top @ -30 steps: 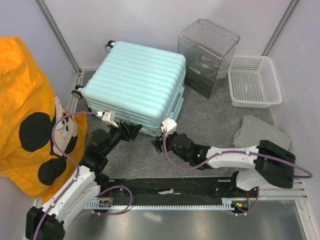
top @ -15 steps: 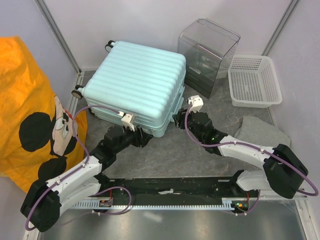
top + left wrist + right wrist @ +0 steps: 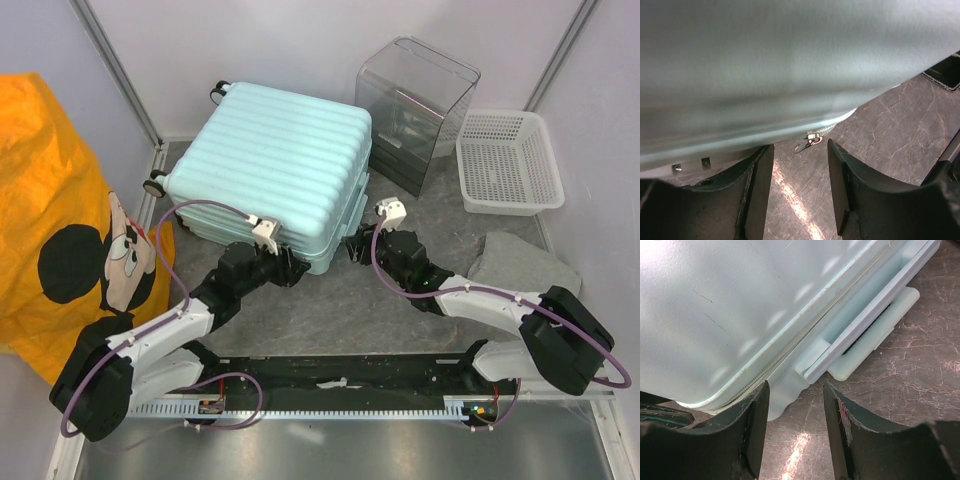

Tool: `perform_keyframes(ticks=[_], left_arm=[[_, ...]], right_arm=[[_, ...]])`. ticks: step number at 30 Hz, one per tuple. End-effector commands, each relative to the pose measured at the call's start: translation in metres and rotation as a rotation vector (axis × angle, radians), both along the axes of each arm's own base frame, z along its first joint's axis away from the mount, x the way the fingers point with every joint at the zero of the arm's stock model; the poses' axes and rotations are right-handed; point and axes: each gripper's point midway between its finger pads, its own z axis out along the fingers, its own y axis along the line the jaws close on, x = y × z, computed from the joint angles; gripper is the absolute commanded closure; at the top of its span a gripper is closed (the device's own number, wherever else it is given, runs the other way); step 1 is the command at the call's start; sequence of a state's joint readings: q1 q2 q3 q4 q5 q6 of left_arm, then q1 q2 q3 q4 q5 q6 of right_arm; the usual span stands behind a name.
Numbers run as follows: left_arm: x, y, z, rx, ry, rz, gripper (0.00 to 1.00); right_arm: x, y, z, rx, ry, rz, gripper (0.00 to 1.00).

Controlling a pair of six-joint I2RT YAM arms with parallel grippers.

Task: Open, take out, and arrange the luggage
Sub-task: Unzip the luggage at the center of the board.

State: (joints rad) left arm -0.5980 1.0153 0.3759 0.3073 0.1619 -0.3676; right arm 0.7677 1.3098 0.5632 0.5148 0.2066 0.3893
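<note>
The luggage (image 3: 275,170), a mint ribbed hard-shell suitcase, lies flat and closed at the back left of the table. My left gripper (image 3: 293,268) is low at its near right corner, open with nothing between the fingers. In the left wrist view the shell (image 3: 765,65) fills the top, and a small metal zipper pull (image 3: 807,143) hangs just beyond my gripper (image 3: 800,167). My right gripper (image 3: 352,244) is open at the suitcase's right side. In the right wrist view my gripper (image 3: 796,410) faces the zipper line (image 3: 805,330) and the pull-handle housing (image 3: 865,327), touching neither.
A clear plastic box (image 3: 415,110) stands right behind the suitcase's right side, with a white mesh basket (image 3: 508,160) beside it. A grey cloth (image 3: 520,265) lies under the right arm. A big orange cartoon bag (image 3: 60,220) fills the left.
The left gripper slid right along the suitcase's near edge to its corner. The right gripper left that corner and went round to the right side. Both pairs of jaws narrowed somewhat.
</note>
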Motion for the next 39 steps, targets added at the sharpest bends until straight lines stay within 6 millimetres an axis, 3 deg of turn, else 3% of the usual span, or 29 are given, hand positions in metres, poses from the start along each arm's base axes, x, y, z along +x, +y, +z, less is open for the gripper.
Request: perform_keyframes(ticks=[1,7,15,23,27,34,39], left_arm=[[0.016,-0.012,0.034,-0.023,-0.132,-0.023,0.47],[0.018,-0.017,0.026,-0.008,-0.124,-0.035,0.49],[0.016,-0.023,0.040,-0.036,-0.175,-0.050,0.53],[0.019,-0.022,0.038,-0.031,-0.189,-0.034,0.58],[0.025,-0.016,0.038,-0.031,-0.182,0.026,0.68],[0.030,-0.009,0.037,-0.049,-0.162,0.088,0.98],[0.033,0.002,0.036,-0.052,-0.139,0.162,0.98]], right_arm=[[0.002,0.002,0.015,0.057,-0.038,0.004,0.46],[0.001,0.001,0.010,0.056,-0.028,0.002,0.46],[0.002,0.006,0.002,0.050,-0.006,0.017,0.46],[0.002,0.010,-0.005,0.048,0.015,0.030,0.46],[0.002,0.011,-0.006,0.046,0.020,0.032,0.46],[0.001,0.009,-0.008,0.039,0.024,0.028,0.46],[0.000,0.006,-0.005,0.049,0.026,0.017,0.46]])
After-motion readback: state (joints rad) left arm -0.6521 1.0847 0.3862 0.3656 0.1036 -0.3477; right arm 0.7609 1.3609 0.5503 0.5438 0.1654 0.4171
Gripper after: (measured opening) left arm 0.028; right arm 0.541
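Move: The zipper pull hangs at the suitcase's near corner just past the left fingertips, about 2 cm to the right, 1 cm ahead and 1 cm below that hand. The suitcase's middle is some 22 cm ahead, 6 cm left and 3 cm above it; the side handle is roughly 15 cm ahead, 11 cm right and 2 cm lower. From the right hand, the pull lies about 9 cm left, 5 cm back and 3 cm below. The zipper pull comes between the left fingertips as that hand eases a bit over 1 cm to the right and about half a centimetre down, narrowing slowly, then holds there while its half-open fingers shut fully and pinch the pull at their very tips. The right hand, fingers still half open beside the suitcase, sinks about 2 cm. ##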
